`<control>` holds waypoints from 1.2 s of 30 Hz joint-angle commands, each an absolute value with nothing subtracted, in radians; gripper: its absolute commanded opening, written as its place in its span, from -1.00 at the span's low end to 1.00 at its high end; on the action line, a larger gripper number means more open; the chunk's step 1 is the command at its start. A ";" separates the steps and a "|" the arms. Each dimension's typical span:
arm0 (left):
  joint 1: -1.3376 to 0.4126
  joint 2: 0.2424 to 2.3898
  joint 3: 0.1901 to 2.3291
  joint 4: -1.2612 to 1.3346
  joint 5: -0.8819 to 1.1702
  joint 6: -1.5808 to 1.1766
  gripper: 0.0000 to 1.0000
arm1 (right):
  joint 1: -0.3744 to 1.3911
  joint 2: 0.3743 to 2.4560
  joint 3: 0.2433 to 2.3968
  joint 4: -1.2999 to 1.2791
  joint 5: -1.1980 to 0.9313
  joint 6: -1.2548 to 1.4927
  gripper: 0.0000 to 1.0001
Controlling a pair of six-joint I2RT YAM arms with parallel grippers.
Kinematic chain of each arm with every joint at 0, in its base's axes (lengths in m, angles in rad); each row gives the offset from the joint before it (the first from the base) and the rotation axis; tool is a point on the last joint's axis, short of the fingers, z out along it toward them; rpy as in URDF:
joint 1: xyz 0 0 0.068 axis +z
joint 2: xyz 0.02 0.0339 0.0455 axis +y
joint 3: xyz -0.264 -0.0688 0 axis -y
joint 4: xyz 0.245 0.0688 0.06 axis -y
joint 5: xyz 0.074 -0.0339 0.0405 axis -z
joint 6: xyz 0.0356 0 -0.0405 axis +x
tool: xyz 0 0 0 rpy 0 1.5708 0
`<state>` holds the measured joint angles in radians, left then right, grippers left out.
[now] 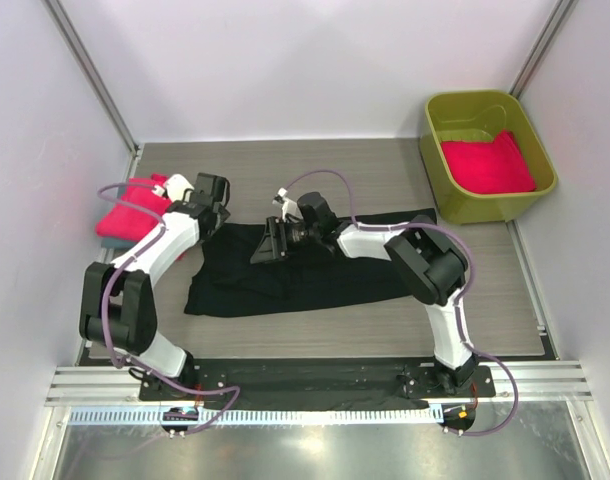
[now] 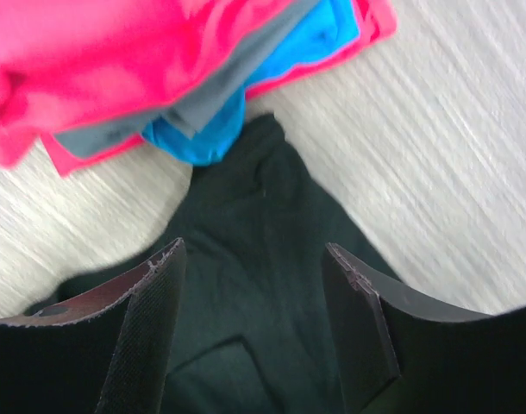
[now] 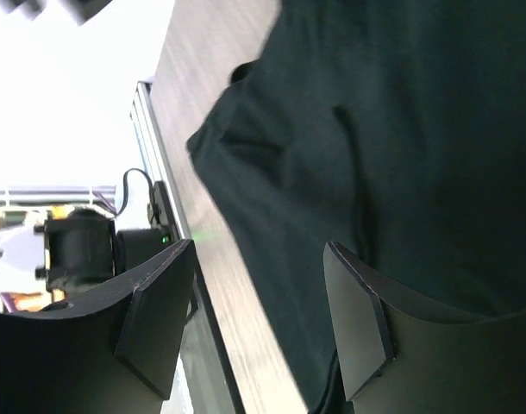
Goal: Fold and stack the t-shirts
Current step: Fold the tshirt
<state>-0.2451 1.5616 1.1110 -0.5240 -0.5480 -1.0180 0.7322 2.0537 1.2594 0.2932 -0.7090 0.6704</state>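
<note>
A black t-shirt [image 1: 305, 280] lies partly folded, spread across the middle of the table. My left gripper [image 1: 213, 218] hovers over its left end, open, with only black cloth [image 2: 254, 207] below the fingers. My right gripper [image 1: 265, 248] is over the shirt's upper middle, also open and holding nothing; in its wrist view the black cloth [image 3: 401, 129] lies under the right finger. A stack of folded hot-pink shirts [image 1: 125, 215] sits at the far left, just beyond the left gripper. In the left wrist view the pink cloth [image 2: 99, 60] has a blue shirt [image 2: 306, 43] in the pile with it.
An olive-green tub [image 1: 545, 170] stands at the back right with a folded pink shirt [image 1: 485, 165] inside. White walls close in the left, right and back sides. The metal rail [image 1: 315, 385] with the arm bases runs along the near edge.
</note>
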 commanded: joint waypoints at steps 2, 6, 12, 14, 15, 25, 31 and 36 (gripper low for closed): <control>-0.249 1.552 1.068 -0.537 -0.447 -1.068 0.31 | 0.749 2.112 1.351 0.387 -0.706 0.741 0.33; -0.249 1.604 1.069 -0.534 -0.390 -1.068 0.31 | 0.753 2.164 1.402 0.368 -0.712 0.736 0.33; -0.249 1.654 1.081 -0.546 -0.367 -1.065 0.30 | 0.767 2.232 1.448 0.347 -0.703 0.727 0.32; -0.249 1.667 1.081 -0.546 -0.364 -1.063 0.30 | 0.770 2.249 1.456 0.347 -0.701 0.723 0.32; -0.247 1.674 1.083 -0.545 -0.362 -1.062 0.30 | 0.773 2.264 1.459 0.347 -0.701 0.727 0.32; -0.249 1.749 1.135 -0.566 -0.420 -1.034 0.26 | 0.831 2.231 1.350 0.541 -0.793 0.840 0.29; -0.247 1.795 1.167 -0.568 -0.426 -1.022 0.26 | 0.876 2.142 1.261 0.560 -0.798 0.856 0.28; -0.247 1.815 1.175 -0.569 -0.433 -1.020 0.25 | 0.945 2.056 1.183 0.590 -0.807 0.879 0.27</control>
<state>-0.2474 1.8072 1.1446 -0.5663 -0.3935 -1.0340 0.8932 2.1685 1.2171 0.5167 -0.7719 0.8509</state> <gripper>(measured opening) 0.628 0.639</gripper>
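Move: The black shirt's far left part, where the left hand is heading, lies about 10 cm below that hand, some 2 cm back and 3 cm to its right. The folded stack's middle is roughly 15 cm left of the left hand and 6 cm ahead. For the right hand, the shirt's near edge is about 12 cm back, 4 cm left and 9 cm below; its near-left corner lies some 13 cm back and 20 cm left. Both stay open: left descends 9 cm to the shirt, right moves left and down 5 cm, then back 10. ##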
